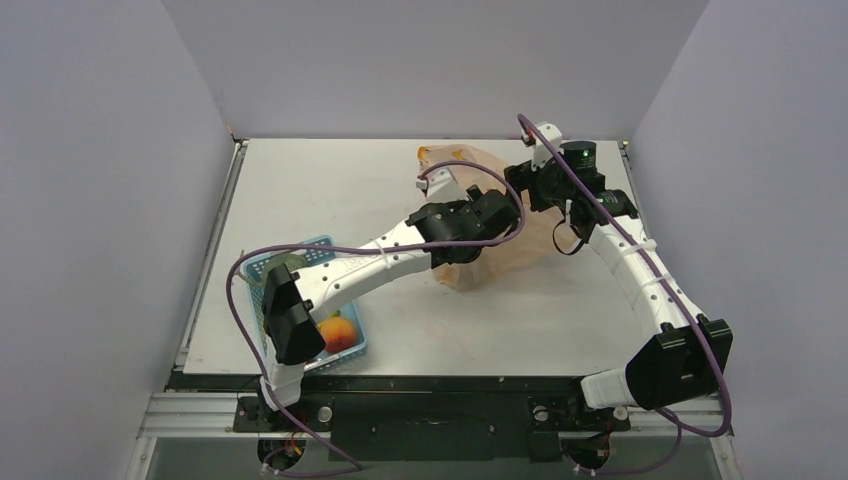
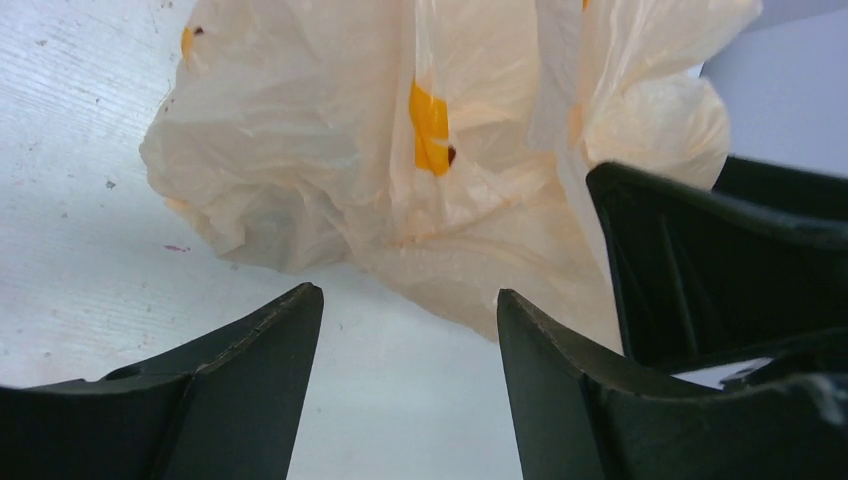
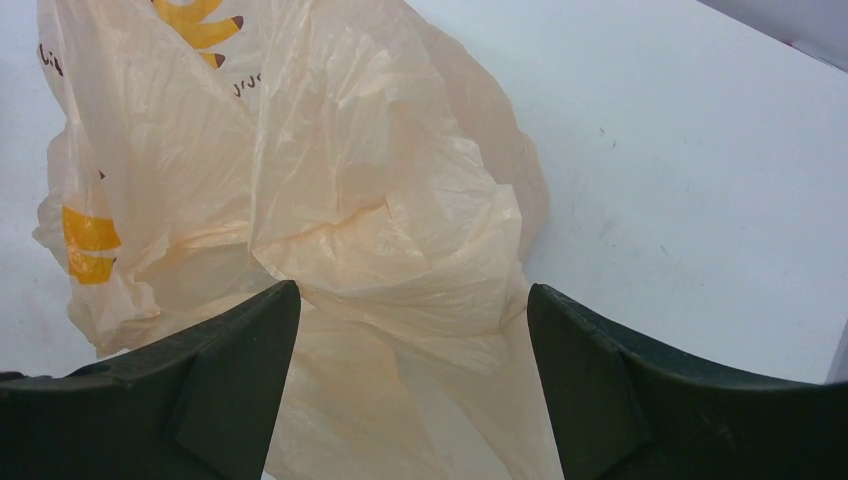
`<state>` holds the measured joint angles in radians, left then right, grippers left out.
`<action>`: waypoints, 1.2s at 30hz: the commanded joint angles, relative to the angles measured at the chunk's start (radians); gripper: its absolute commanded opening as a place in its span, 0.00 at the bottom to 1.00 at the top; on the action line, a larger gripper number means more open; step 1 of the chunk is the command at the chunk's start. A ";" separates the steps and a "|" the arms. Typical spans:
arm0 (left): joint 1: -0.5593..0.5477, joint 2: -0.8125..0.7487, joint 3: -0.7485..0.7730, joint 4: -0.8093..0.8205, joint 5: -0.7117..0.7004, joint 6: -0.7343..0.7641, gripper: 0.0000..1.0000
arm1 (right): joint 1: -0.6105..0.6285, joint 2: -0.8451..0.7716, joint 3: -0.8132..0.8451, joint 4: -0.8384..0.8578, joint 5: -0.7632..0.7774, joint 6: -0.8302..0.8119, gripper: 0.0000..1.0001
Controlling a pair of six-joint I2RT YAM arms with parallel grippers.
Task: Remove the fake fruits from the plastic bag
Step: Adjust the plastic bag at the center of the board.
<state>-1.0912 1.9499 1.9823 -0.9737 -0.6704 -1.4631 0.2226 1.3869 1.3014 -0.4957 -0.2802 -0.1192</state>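
The plastic bag (image 1: 530, 245) is a crumpled, pale peach heap on the table's far middle, with yellow-orange marks on it. My left gripper (image 1: 508, 203) reaches in from the left and stands open. In its wrist view the left gripper (image 2: 410, 293) has only bare table between the fingers, and the bag (image 2: 330, 150) is just ahead. My right gripper (image 1: 518, 178) comes from the right, also open. In the right wrist view its fingers (image 3: 412, 288) straddle folds of the bag (image 3: 370, 200). No fake fruits show in the bag; the bag's film hides whatever is inside.
A blue mesh basket (image 1: 322, 247) stands at the table's front left under the left arm, with a peach (image 1: 340, 333) in it. One dark finger of the right gripper (image 2: 720, 260) sits close beside the left gripper's right finger. Grey walls enclose the table on three sides.
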 commanded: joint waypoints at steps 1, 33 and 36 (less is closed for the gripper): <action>0.046 -0.063 -0.024 0.090 -0.050 -0.063 0.62 | 0.004 -0.011 0.029 0.012 0.000 -0.011 0.80; 0.120 -0.261 -0.404 0.546 0.258 0.273 0.00 | 0.038 0.172 0.183 0.022 0.308 -0.028 0.06; 0.135 -0.473 -0.645 0.795 0.361 0.315 0.00 | 0.008 0.215 0.241 0.014 0.343 0.012 0.00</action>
<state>-0.9737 1.7542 1.5574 -0.5823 -0.4603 -1.2778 0.2604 1.5650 1.4445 -0.5198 -0.0395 -0.1631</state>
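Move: The bag's left rim, which my left hand goes for, lies some 4 cm ahead of it and 4 cm below, about level sideways. The bag's middle is about 4 cm ahead, 7 cm to the right and 9 cm below, and my right fingers are roughly 6 cm ahead and 8 cm to the right. From my right hand, the bag's right rim is about 2 cm ahead, 1 cm to the right and 3 cm below. I reach my open left hand about 5 cm forward over the bag's left rim, sink some 5 cm, pinch the film, then draw it back and left, swinging the hand clockwise. My right hand waits open, drops about 3 cm onto the right rim, then shuts on it while pushing forward some 4 cm and rising slightly. ##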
